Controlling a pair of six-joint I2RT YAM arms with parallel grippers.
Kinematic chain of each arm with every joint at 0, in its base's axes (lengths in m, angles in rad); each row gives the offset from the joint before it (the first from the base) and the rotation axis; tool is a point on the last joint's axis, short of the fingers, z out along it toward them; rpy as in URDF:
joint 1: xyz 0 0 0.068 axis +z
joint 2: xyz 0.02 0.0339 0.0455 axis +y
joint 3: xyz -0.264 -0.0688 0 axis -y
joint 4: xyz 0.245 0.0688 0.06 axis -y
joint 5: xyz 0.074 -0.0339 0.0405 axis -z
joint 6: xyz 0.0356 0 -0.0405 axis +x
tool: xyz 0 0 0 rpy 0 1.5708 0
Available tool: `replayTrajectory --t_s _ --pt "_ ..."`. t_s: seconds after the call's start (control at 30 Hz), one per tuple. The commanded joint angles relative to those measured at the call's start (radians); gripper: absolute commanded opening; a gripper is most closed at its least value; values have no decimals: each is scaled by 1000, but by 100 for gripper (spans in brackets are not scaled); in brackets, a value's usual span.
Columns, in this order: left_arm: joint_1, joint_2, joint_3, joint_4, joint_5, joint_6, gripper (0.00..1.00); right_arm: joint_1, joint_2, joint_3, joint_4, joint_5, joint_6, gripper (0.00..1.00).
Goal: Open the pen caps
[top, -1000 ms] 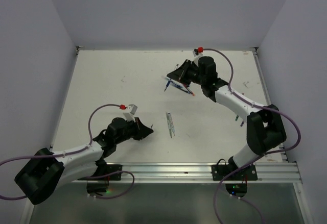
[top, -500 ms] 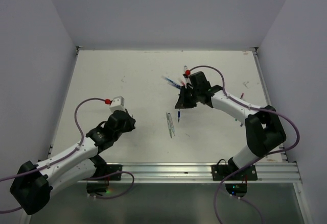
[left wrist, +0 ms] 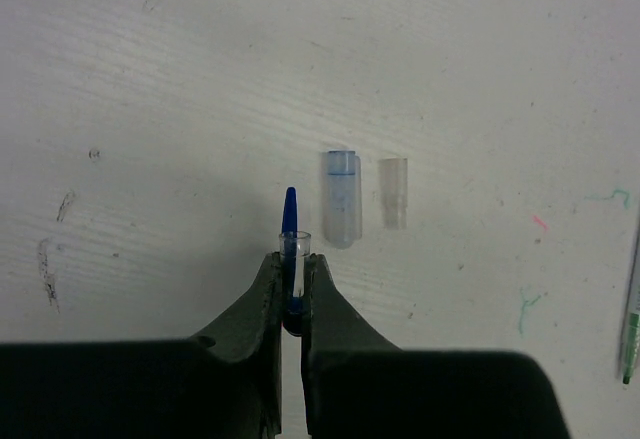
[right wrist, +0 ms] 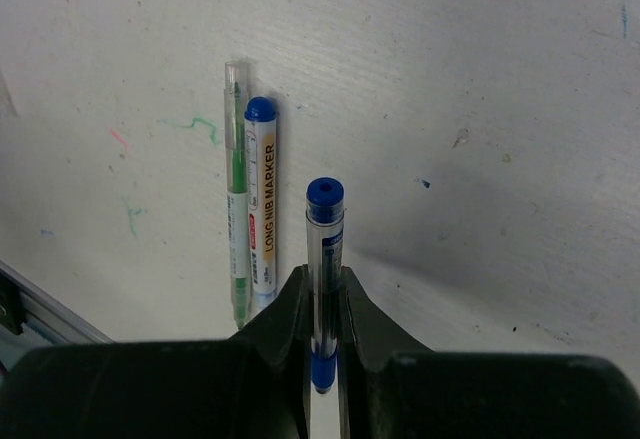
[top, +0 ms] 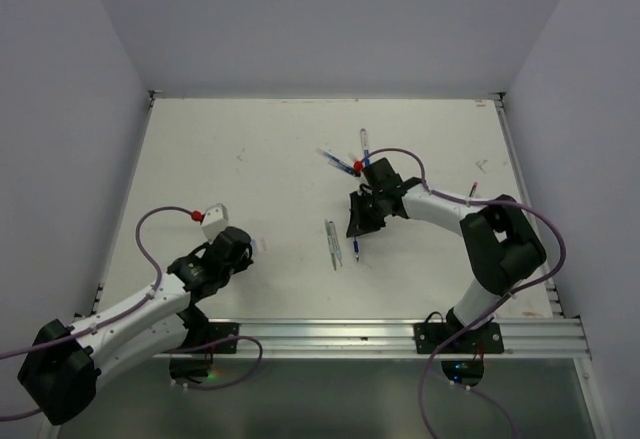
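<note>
My left gripper (left wrist: 290,259) is shut on a clear pen cap (left wrist: 291,243) with a blue clip, which pokes out past the fingertips just above the table. Two loose pen caps lie right ahead of it, a blue-tinted one (left wrist: 341,199) and a smaller clear one (left wrist: 394,192). My right gripper (right wrist: 322,274) is shut on a clear blue pen (right wrist: 325,221), whose blue end plug sticks out in front of the fingers. In the top view the left gripper (top: 245,250) is at the near left and the right gripper (top: 357,224) is near the middle.
A green pen (right wrist: 236,229) and a blue-capped marker (right wrist: 262,209) lie side by side just left of the right gripper, seen as a pair (top: 334,244) in the top view. More pens (top: 342,162) lie further back. A metal rail (top: 400,334) runs along the near edge.
The right gripper has come from the back pens toward the near middle, carrying the blue pen. The left arm has swung and drawn back to the left.
</note>
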State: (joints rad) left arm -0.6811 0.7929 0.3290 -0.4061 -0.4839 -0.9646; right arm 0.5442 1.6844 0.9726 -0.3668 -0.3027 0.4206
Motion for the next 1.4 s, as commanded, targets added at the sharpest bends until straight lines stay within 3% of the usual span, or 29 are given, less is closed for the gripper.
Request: replayTrajectory --t_s 0.0,0.17,0.5,0.6,0.8,0.97,1.2,1.37 --pt "2 55 -13 16 -35 -88 0 7 11 5 52 -27 -22 1" --pt "2 114 -7 69 -24 -71 2 8 6 -2 63 -38 -31 2" --pt "3 158 7 44 -51 -92 34 10 52 5 77 -39 -43 3" --pt "3 170 2 52 -50 -98 38 10 57 -2 86 -47 -45 3" --pt "3 170 12 69 -41 -89 44 11 57 -9 92 -59 -46 7" --pt "3 132 15 69 -35 -82 49 20 58 -5 92 -59 -43 18" --pt "3 2 27 0 -84 -92 54 39 77 26 100 -73 -22 30" --pt "2 -76 30 -7 -78 -57 55 42 69 58 79 -46 -17 31"
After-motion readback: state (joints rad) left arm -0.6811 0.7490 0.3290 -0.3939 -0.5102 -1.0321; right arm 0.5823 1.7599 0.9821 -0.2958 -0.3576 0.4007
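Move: The left hand, still holding a pen cap with a blue clip, is some 3 cm above its bare table spot; the light-blue cap lies about 3 cm ahead and 3 cm right, the clear cap 3 cm ahead and 5 cm right. The right hand, still holding the blue pen, has the white marker about 3 cm left, level fore and aft, 2 cm below; the green pen lies about 5 cm left, also level. Left sinks 2.5 cm, releases its cap, rises; right lowers 1.5 cm, opens and shifts left towards the marker. ##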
